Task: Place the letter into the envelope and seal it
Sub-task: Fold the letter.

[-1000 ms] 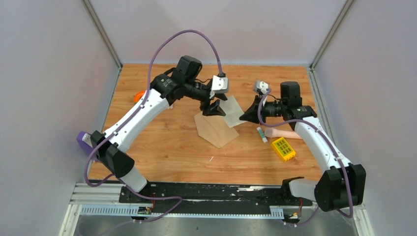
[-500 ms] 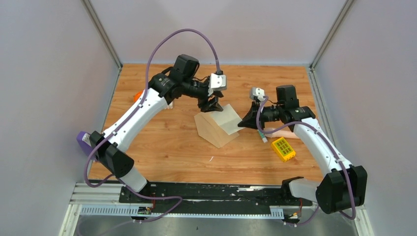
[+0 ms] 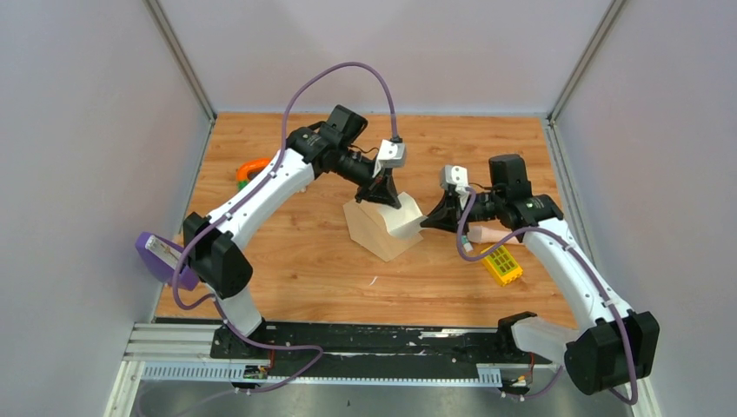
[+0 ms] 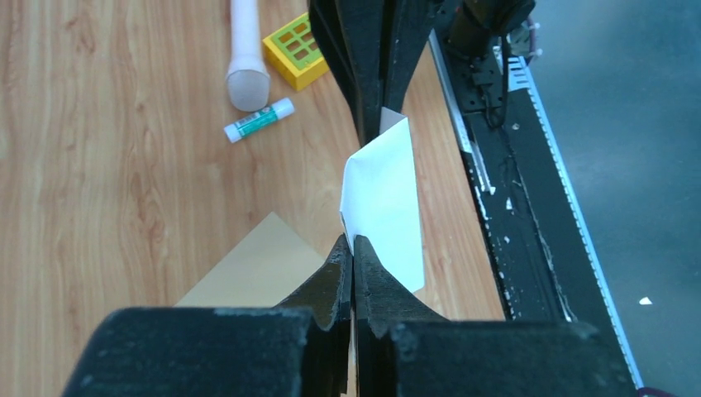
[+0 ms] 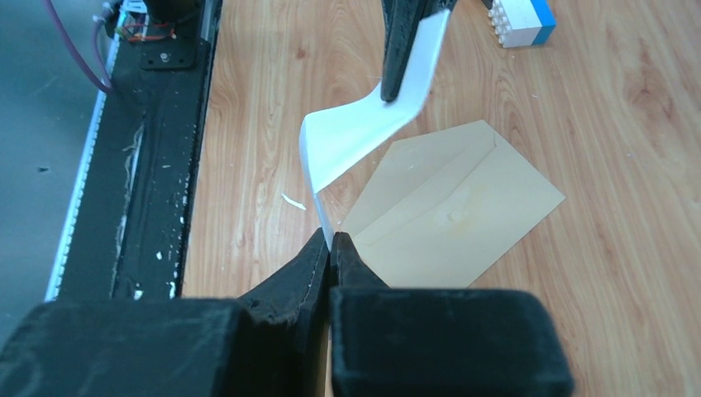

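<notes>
The letter (image 3: pixel 407 217) is a pale sheet held off the table, bowed between both grippers. My left gripper (image 3: pixel 388 198) is shut on its far edge; in the left wrist view the jaws (image 4: pixel 353 241) pinch the letter (image 4: pixel 382 194). My right gripper (image 3: pixel 426 222) is shut on the opposite corner; in the right wrist view its tips (image 5: pixel 331 237) clamp the curled letter (image 5: pixel 355 136). The tan envelope (image 3: pixel 374 233) lies flat on the table below, flap side up (image 5: pixel 455 215), also beside the left fingers (image 4: pixel 256 269).
A glue stick (image 3: pixel 467 241), a pinkish cylinder (image 3: pixel 494 234) and a yellow block (image 3: pixel 501 264) lie under the right arm. An orange item (image 3: pixel 250 168) sits at the left, a purple one (image 3: pixel 155 252) near the left edge. A white and blue block (image 5: pixel 521 21) lies behind the envelope.
My left gripper has shut on the letter's far edge after standing open above it. The left arm came down slightly; the right gripper kept hold of the letter, and the sheet now bows upward.
</notes>
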Action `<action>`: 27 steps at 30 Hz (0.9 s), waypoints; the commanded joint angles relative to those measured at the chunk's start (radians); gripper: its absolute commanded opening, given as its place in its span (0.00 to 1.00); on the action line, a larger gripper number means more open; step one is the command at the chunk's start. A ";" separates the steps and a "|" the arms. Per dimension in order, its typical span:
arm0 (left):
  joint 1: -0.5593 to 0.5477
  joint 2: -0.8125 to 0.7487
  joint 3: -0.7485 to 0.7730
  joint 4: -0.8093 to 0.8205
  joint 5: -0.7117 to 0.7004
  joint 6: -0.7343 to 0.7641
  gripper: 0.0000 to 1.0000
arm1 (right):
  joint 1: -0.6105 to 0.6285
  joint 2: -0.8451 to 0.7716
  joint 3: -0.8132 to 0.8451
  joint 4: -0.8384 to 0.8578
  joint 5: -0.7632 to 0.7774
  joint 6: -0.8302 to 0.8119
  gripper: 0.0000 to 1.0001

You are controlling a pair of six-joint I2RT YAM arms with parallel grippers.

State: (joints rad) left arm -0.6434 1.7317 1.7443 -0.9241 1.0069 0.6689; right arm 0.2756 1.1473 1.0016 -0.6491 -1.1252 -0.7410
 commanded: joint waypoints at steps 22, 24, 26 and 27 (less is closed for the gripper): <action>0.001 -0.025 -0.089 0.110 0.230 -0.113 0.01 | 0.171 -0.027 0.117 -0.011 0.300 -0.284 0.22; 0.001 -0.027 -0.097 0.114 0.227 -0.113 0.01 | 0.174 -0.027 0.126 -0.011 0.314 -0.282 0.31; 0.001 -0.027 -0.097 0.112 0.217 -0.108 0.00 | 0.174 -0.032 0.132 -0.016 0.328 -0.282 0.43; 0.002 -0.027 -0.096 0.107 0.213 -0.101 0.00 | 0.175 -0.035 0.136 -0.023 0.335 -0.285 0.47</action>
State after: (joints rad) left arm -0.6392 1.7313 1.6478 -0.8539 1.1995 0.5724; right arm 0.4397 1.1168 1.0859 -0.6613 -0.8078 -1.0027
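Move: Between the two grippers hangs the folded letter, still pinched by both. Its middle lies about 2 cm right of the left hand, 1 cm back and 3 cm below. From the right hand, it is some 4 cm left, 1 cm ahead and 1 cm higher. The envelope lies on the table about 10 cm ahead and 9 cm left of the right hand, 14 cm below; the glue stick is 7 cm ahead and 11 cm right of the right hand, equally low. Letting go of the letter with the right hand: it rolls about 25 degrees around its finger line, forward side rising, while easing forward 2 cm, then left and up a little as its fingers spread nearly half open around the paper's edge. The left hand keeps its shut pinch, draws back about 2.5 cm and rolls some 10 degrees, forward side dipping. ##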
